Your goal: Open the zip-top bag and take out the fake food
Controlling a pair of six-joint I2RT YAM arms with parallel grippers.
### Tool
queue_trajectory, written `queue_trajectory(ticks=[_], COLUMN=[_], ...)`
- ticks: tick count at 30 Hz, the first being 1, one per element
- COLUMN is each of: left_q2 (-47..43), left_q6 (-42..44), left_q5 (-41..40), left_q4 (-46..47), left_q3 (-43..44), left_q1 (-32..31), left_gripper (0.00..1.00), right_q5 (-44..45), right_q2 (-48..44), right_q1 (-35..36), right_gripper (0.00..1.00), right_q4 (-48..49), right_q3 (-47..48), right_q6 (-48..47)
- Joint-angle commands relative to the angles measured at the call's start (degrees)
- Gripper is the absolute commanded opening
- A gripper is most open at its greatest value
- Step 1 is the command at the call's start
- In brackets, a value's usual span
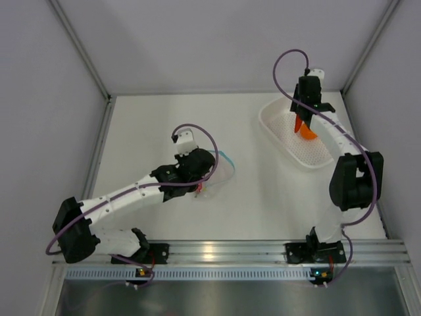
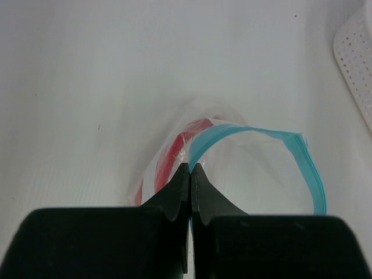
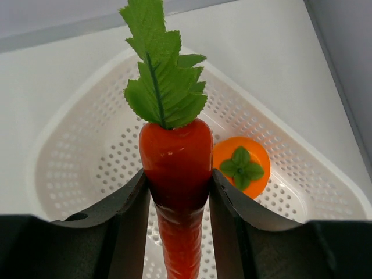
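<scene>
The zip-top bag (image 2: 256, 174) hangs from my left gripper, a clear pouch whose light blue zip strip (image 2: 308, 168) curves round an open mouth. My left gripper (image 2: 190, 168) is shut on the bag's edge where the strip begins. A red chili pepper (image 2: 174, 148) shows through the plastic inside the bag. From above, the bag (image 1: 222, 172) sits just right of the left gripper (image 1: 205, 179). My right gripper (image 3: 177, 180) is shut on an orange carrot (image 3: 176, 157) with green leaves, held above the white basket (image 3: 75, 145). A round orange with a green top (image 3: 256, 154) lies in that basket.
The white perforated basket (image 1: 270, 122) stands at the back right, close to the right wall, with the right gripper (image 1: 300, 122) and carrot (image 1: 306, 133) over it. Grey walls enclose the table on three sides. An aluminium rail (image 1: 223, 251) runs along the near edge.
</scene>
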Motion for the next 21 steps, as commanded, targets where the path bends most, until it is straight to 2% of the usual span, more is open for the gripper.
queue_trajectory(ticks=[1, 5, 7, 9, 11, 13, 14, 18, 20, 21], left_q2=[0.3, 0.2, 0.2, 0.6, 1.6, 2.3, 2.3, 2.9, 3.1, 3.1], left_q6=[0.8, 1.3, 1.6, 1.7, 2.0, 1.9, 1.7, 1.4, 0.8, -0.1], left_q5=[1.5, 1.6, 1.4, 1.8, 3.0, 3.5, 3.7, 3.9, 3.8, 3.8], left_q4=[0.4, 0.6, 0.5, 0.4, 0.5, 0.4, 0.5, 0.5, 0.6, 0.5], left_q3=[0.8, 1.3, 1.7, 2.0, 2.7, 3.4, 3.6, 5.1, 5.9, 6.1], left_q1=[0.6, 0.7, 0.8, 1.2, 2.1, 2.7, 3.0, 3.2, 3.2, 3.2], left_gripper=[0.0, 0.0, 0.0, 0.0, 0.0, 0.0, 0.0, 0.0, 0.0, 0.0], right_q5=[-1.2, -1.7, -2.3, -2.9, -3.2, -4.0, -4.4, -6.4, -10.2, -12.5], right_q2=[7.1, 15.7, 18.6, 19.4, 19.2, 17.2, 16.3, 9.3, 6.1, 1.9], right_q1=[-0.9, -0.9, -1.1, -1.0, -1.0, -1.1, -1.1, -0.9, -0.9, -0.9], right_gripper=[0.13, 0.27, 0.31, 0.39, 0.52, 0.7, 0.99, 0.99, 1.0, 0.99], right_q4=[-8.1, -15.0, -16.9, -16.8, -16.6, -15.3, -14.7, -12.6, -9.8, -7.4], right_q3=[9.7, 17.7, 19.9, 19.8, 19.4, 17.8, 17.0, 12.6, 10.4, 5.9], right_q6=[-7.9, -10.4, -10.6, -10.5, -9.5, -8.5, -8.1, -4.9, -0.8, 1.2])
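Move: The right hand, still gripping the carrot near its leafy end, is above the white basket. The bare floor spot for the carrot lies straight below, about 15 cm down. The orange fruit sits some 6 cm to the right of that spot and level with it, and the basket's middle is about 4 cm to the hand's right, 13 cm down. From the left hand, that floor spot is roughly 22 cm ahead, 41 cm to the right and 12 cm lower. The right hand lowers the carrot about 10 cm into the basket, easing some 4 cm forward on the way down while the fingers tip about 20 degrees further downward, then at the bottom they spread fully and let go of it just left of the orange fruit. It then lifts a couple of centimetres off the carrot while drawing back towards the base, fingers wide open, as the left hand keeps its pinch on the bag's blue zip edge and drifts slightly forward. ##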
